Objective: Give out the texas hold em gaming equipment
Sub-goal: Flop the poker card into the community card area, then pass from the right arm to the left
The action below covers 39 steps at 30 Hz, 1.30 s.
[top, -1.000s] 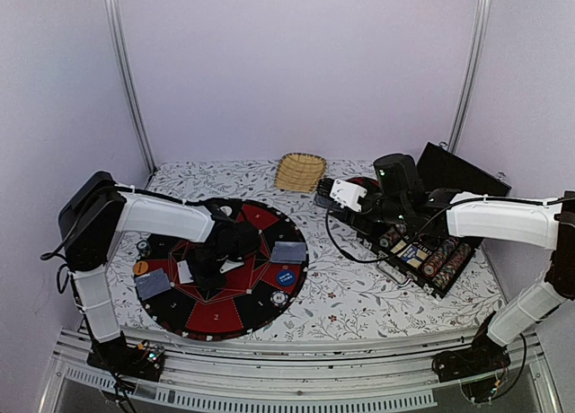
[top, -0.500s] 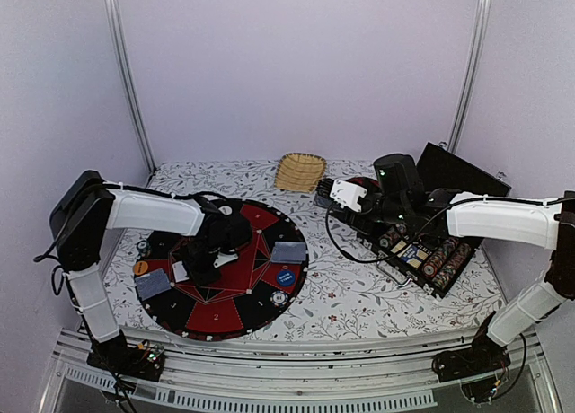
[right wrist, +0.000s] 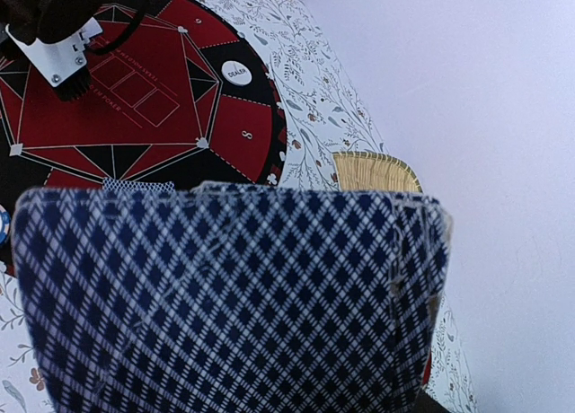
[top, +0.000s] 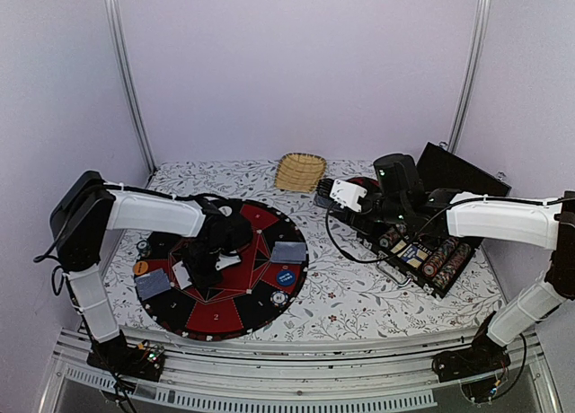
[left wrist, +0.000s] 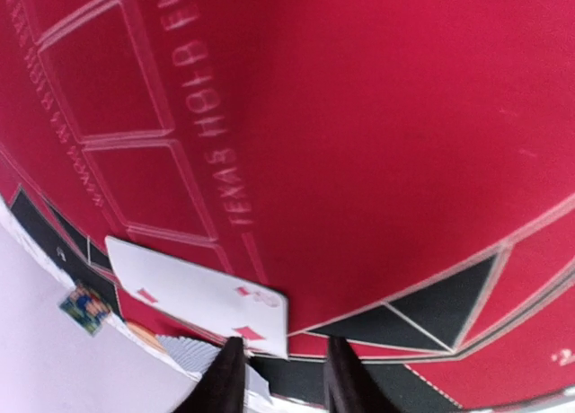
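The round red-and-black poker mat [top: 235, 307] lies at the left. My left gripper [top: 205, 268] hovers low over it, fingers slightly apart with nothing between them. A face-up diamond card [left wrist: 202, 296] lies flat on the felt beside my left fingertip [left wrist: 225, 382]. Face-down cards [top: 153, 284] [top: 287, 251], a blue chip [top: 286, 276], a dark striped chip [top: 279, 297] and an orange chip [top: 141, 268] sit around the mat. A white dealer button [right wrist: 237, 72] rests on its far side. My right gripper [top: 334, 197] is shut on a deck of blue-patterned cards [right wrist: 234, 296], which hides its fingers.
An open black case [top: 422, 256] holding rows of chips stands under the right arm, lid up at the back right. A woven straw basket [top: 299, 171] sits at the back centre. The tablecloth is floral; metal posts rise at both back corners.
My left gripper shifted left over the mat, parted its fingers and let go of the face-up card, which now lies on the felt. The right arm has not moved.
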Motion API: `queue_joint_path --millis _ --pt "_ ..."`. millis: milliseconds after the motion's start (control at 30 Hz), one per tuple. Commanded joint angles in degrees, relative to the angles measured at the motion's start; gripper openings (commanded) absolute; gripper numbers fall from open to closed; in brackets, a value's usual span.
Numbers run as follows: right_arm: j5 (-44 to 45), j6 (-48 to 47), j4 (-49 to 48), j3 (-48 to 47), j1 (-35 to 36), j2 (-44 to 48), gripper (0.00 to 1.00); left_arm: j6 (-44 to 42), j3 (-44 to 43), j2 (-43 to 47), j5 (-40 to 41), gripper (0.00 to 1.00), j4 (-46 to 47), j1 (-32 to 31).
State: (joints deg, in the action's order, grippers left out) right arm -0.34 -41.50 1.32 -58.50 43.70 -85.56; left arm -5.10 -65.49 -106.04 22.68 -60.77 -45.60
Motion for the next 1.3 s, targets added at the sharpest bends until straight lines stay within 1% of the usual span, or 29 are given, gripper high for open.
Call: queue_joint_path --millis 0,67,167,233,333,433,500,533,567,633,667,700,733,800,833,900,1033,1133,1267 --pt "0.51 -0.43 -0.49 0.32 -0.16 1.69 0.48 -0.85 -0.59 1.85 -3.28 0.39 -0.13 -2.01" --pt "0.51 -0.43 -0.49 0.37 -0.13 1.72 0.47 -1.04 -0.83 2.2 -3.76 0.44 0.0 -2.35" --pt "0.51 -0.44 -0.43 0.32 -0.18 1.81 0.48 -0.22 -2.36 3.46 -1.34 0.46 0.41 -2.27" --pt "0.48 -0.43 -0.44 0.23 -0.15 1.84 0.48 0.97 -4.91 4.67 -0.36 0.5 0.76 -1.76" --pt "0.36 -0.49 -0.36 0.1 -0.2 1.99 0.48 4.52 -11.64 5.7 -4.22 0.51 0.14 1.66" --pt "0.2 -0.45 -0.27 -0.06 -0.17 2.15 0.48 5.96 -15.18 8.44 -6.71 0.55 4.87 4.42" --pt "-0.12 -0.43 -0.12 -0.18 -0.15 2.15 0.48 7.92 -16.99 10.62 -11.3 0.59 10.12 6.28" --pt "-0.25 -0.43 0.09 -0.41 -0.13 2.07 0.48 8.67 -17.37 11.85 -15.53 0.63 13.55 7.48" --pt "-0.42 -0.43 0.24 -0.56 -0.17 1.97 0.48 9.37 -17.31 13.32 -20.45 0.7 17.28 8.08" --pt "-0.74 -0.17 0.36 -0.89 -0.01 1.77 0.48 11.73 -14.6 16.67 -32.05 0.79 28.55 8.4" --pt "-0.93 -0.17 0.28 -1.02 0.21 1.77 0.48 13.68 -11.74 18.02 -38.32 0.82 35.37 8.42" --pt "-0.96 -0.24 0.14 -1.2 0.5 1.71 0.48 16.43 -9.47 19.08 -45.71 0.83 42.07 8.51" --pt "-1.0 -0.29 0.1 -1.42 0.87 1.56 0.48 19.43 -7.52 19.53 -50.56 0.84 48.41 8.51" --pt "-0.98 -0.57 0.29 -2.1 1.56 1.02 0.48 26.06 -5.07 18.88 -56.89 0.84 58.66 8.69" --pt "-1.12 -0.68 0.32 -2.46 1.82 0.77 0.48 28.32 -4.66 18.02 -59.12 0.86 62.41 8.69" --pt "-1.69 -0.69 0.22 -3.04 2.33 0.38 0.48 31.61 -4.35 15.9 -61.76 0.89 65.84 8.7" --pt "-2.64 -0.77 -0.26 -3.9 3.11 -0.61 0.48 34.21 -4.22 12.69 -63.69 0.91 68.59 8.71" --pt "-2.97 -0.79 -0.23 -4.54 3.61 -1.55 0.48 35.79 -3.56 11.42 -64.73 0.98 71.77 8.55" --pt "-3.8 -0.69 -0.53 -5.1 3.85 -2.3 0.48 36.4 -2.8 10.42 -65.83 0.98 73.57 8.19"
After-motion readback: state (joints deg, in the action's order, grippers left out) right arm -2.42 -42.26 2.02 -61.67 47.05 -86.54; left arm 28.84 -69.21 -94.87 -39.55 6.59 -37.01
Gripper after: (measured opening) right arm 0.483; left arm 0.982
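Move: The card deck the left hand goes for is about 33 cm to its right, 10 cm ahead and some 18 cm higher, already held between the right hand's fingers. The face-up card lies roughly 2 cm below the left hand, its middle about 4 cm ahead. Two face-down cards lie about 25 cm right, 8 cm ahead and 2 cm below; the straw basket is some 30 cm right, 35 cm ahead, on the table. From the face-up card, the opening left hand rises and swings right, each some 23 cm, fingers turning towards the deck. ##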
